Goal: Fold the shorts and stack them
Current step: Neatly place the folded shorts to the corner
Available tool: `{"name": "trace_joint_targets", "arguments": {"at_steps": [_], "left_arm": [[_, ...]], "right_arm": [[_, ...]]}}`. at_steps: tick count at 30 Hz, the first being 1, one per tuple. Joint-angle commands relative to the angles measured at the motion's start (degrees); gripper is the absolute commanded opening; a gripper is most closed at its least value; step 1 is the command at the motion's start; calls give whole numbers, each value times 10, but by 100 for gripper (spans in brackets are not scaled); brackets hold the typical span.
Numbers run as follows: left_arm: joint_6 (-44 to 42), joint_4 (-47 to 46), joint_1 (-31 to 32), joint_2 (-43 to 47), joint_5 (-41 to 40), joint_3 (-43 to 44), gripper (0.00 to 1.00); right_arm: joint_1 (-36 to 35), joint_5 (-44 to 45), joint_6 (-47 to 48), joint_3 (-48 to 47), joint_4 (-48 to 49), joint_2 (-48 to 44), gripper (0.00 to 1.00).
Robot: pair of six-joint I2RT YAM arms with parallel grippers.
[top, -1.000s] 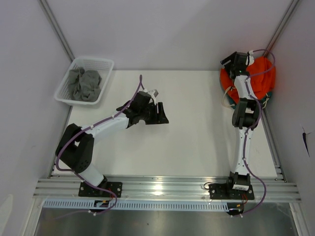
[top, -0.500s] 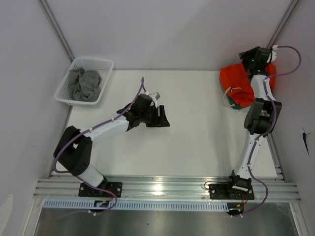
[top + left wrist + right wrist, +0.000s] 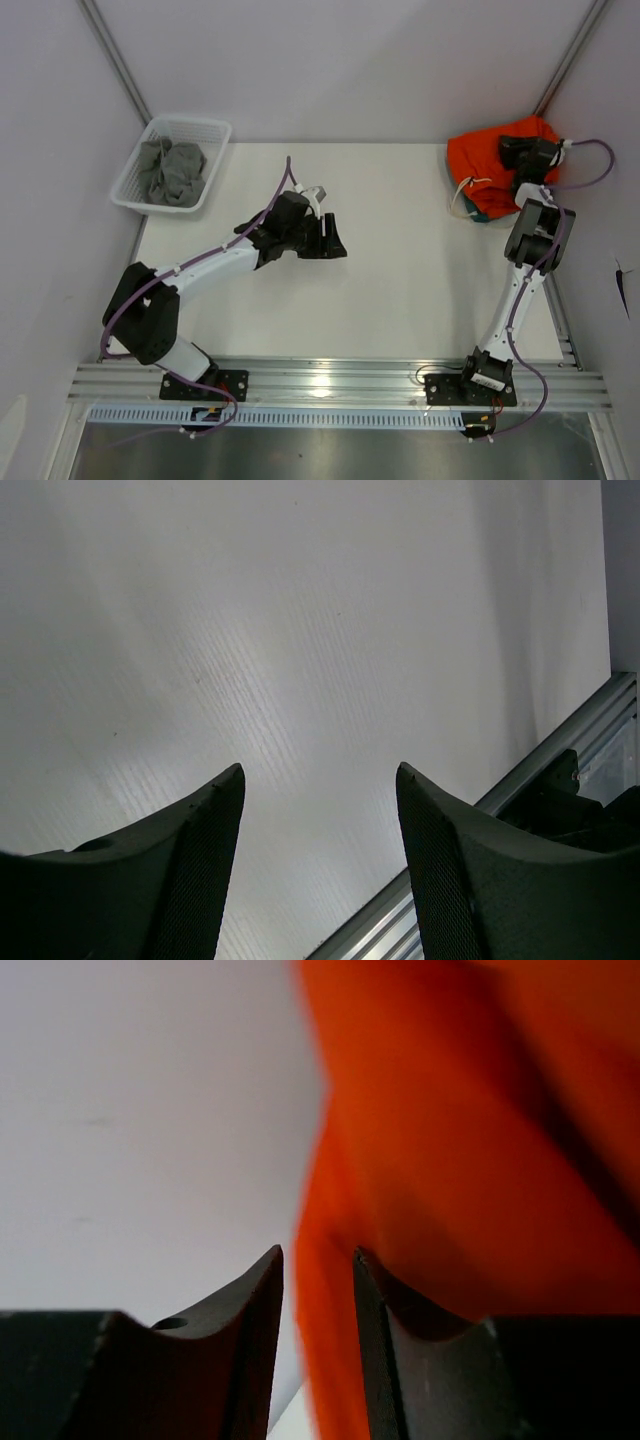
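Observation:
The bright orange shorts (image 3: pixel 485 165) lie bunched at the far right corner of the table, and they fill about the right half of the right wrist view (image 3: pixel 460 1140). A white drawstring (image 3: pixel 462 197) loops out at their left edge. A thin dark teal sliver (image 3: pixel 484 213) shows under their near edge. My right gripper (image 3: pixel 522 150) is over the pile, its jaws nearly closed with the orange cloth beyond them (image 3: pixel 318 1252). My left gripper (image 3: pixel 333 240) is open and empty above the middle of the table (image 3: pixel 320 767).
A white plastic basket (image 3: pixel 213 170) with grey cloths (image 3: pixel 172 170) stands at the far left corner. The aluminium rail (image 3: pixel 330 380) runs along the near edge. The grey side walls stand close to both table ends.
My right gripper has moved to the right over the orange pile. My left gripper has barely moved.

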State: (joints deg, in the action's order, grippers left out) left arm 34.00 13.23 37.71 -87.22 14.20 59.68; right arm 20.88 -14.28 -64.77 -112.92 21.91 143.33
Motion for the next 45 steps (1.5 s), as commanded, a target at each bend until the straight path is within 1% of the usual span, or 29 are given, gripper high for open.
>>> {"name": "trace_joint_targets", "arguments": {"at_steps": [1, 5, 9, 14, 17, 19, 20, 21, 24, 27, 28, 29, 31, 32, 34, 35, 37, 38, 39, 41, 42, 44, 45], "left_arm": [[-8, 0, 5, 16, -7, 7, 65], [-9, 0, 7, 13, -6, 11, 65], [-8, 5, 13, 20, -10, 11, 65], [-9, 10, 19, 50, -18, 5, 66], [-9, 12, 21, 68, -23, -2, 68], [-10, 14, 23, 88, -27, -11, 69], [-11, 16, 23, 95, -29, -11, 69], [-12, 21, 23, 111, -32, -16, 69], [-18, 30, 23, 149, -41, -27, 73], [-23, 41, 23, 190, -55, -38, 77], [-24, 43, 23, 201, -62, -40, 79], [-24, 43, 23, 212, -65, -51, 81], [-23, 42, 23, 249, -72, -65, 83], [-22, 43, 23, 262, -74, -69, 85], [-21, 43, 23, 288, -80, -87, 85], [-22, 42, 23, 314, -86, -93, 87], [-20, 35, 23, 344, -89, -117, 88], [-19, 32, 23, 373, -93, -120, 88], [-17, 32, 23, 390, -97, -140, 89], [-17, 21, 23, 439, -104, -163, 92], [-16, 17, 23, 455, -109, -170, 93], [-15, 8, 23, 496, -115, -199, 96], [-16, 8, 23, 507, -119, -206, 97]], "right_arm": [[33, 0, -120, 25, 53, 48, 36], [35, 8, -120, 48, 67, 41, 39], [35, 4, -99, 35, 54, 15, 41], [28, 0, -27, -18, -16, -40, 46], [19, -1, 32, -31, -38, -92, 53], [14, 9, 82, -30, -70, -136, 61], [10, 12, 99, -30, -80, -151, 66], [8, 8, 114, -28, -97, -178, 81], [10, 0, 149, -6, -116, -222, 99], [11, -41, 179, 48, -129, -291, 99], [8, -56, 195, 63, -140, -332, 100], [7, -58, 226, 96, -150, -354, 99], [-3, -74, 253, 138, -177, -400, 100], [-7, -79, 272, 197, -178, -455, 100], [-18, -83, 289, 273, -159, -521, 99], [-24, -90, 299, 354, -145, -594, 100], [-46, -77, 327, 428, -126, -668, 100], [-53, -77, 339, 460, -126, -739, 99], [-62, -73, 356, 520, -129, -775, 99], [-84, -66, 364, 574, -133, -842, 99], [-90, -65, 367, 623, -137, -905, 100], [-106, -65, 373, 661, -159, -962, 99], [-109, -65, 383, 694, -167, -1010, 100]]}}
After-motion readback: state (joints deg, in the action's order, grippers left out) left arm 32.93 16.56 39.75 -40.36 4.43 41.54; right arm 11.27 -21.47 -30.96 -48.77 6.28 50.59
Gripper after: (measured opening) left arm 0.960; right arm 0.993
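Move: The folded orange shorts lie almost directly under the right hand in the far right corner, their middle about 3 cm back, 2 cm to the left and some 5 cm below it. The teal shorts are beneath them, roughly 6 cm back, 3 cm left and 9 cm down; the orange drawstring hangs about 10 cm back and 11 cm left. From the left hand, the orange shorts lie some 38 cm ahead and 46 cm to the right. The orange shorts get one last downward pat of about 4 cm from the right hand, which lingers low there, then opens its partly closed fingers wide, rises clear and sweeps back and left towards its base, some 35 cm in all on the backward way, rolling its left side down. The left hand also withdraws, rising about 11 cm while going left and back, tipping up and opening wider. ##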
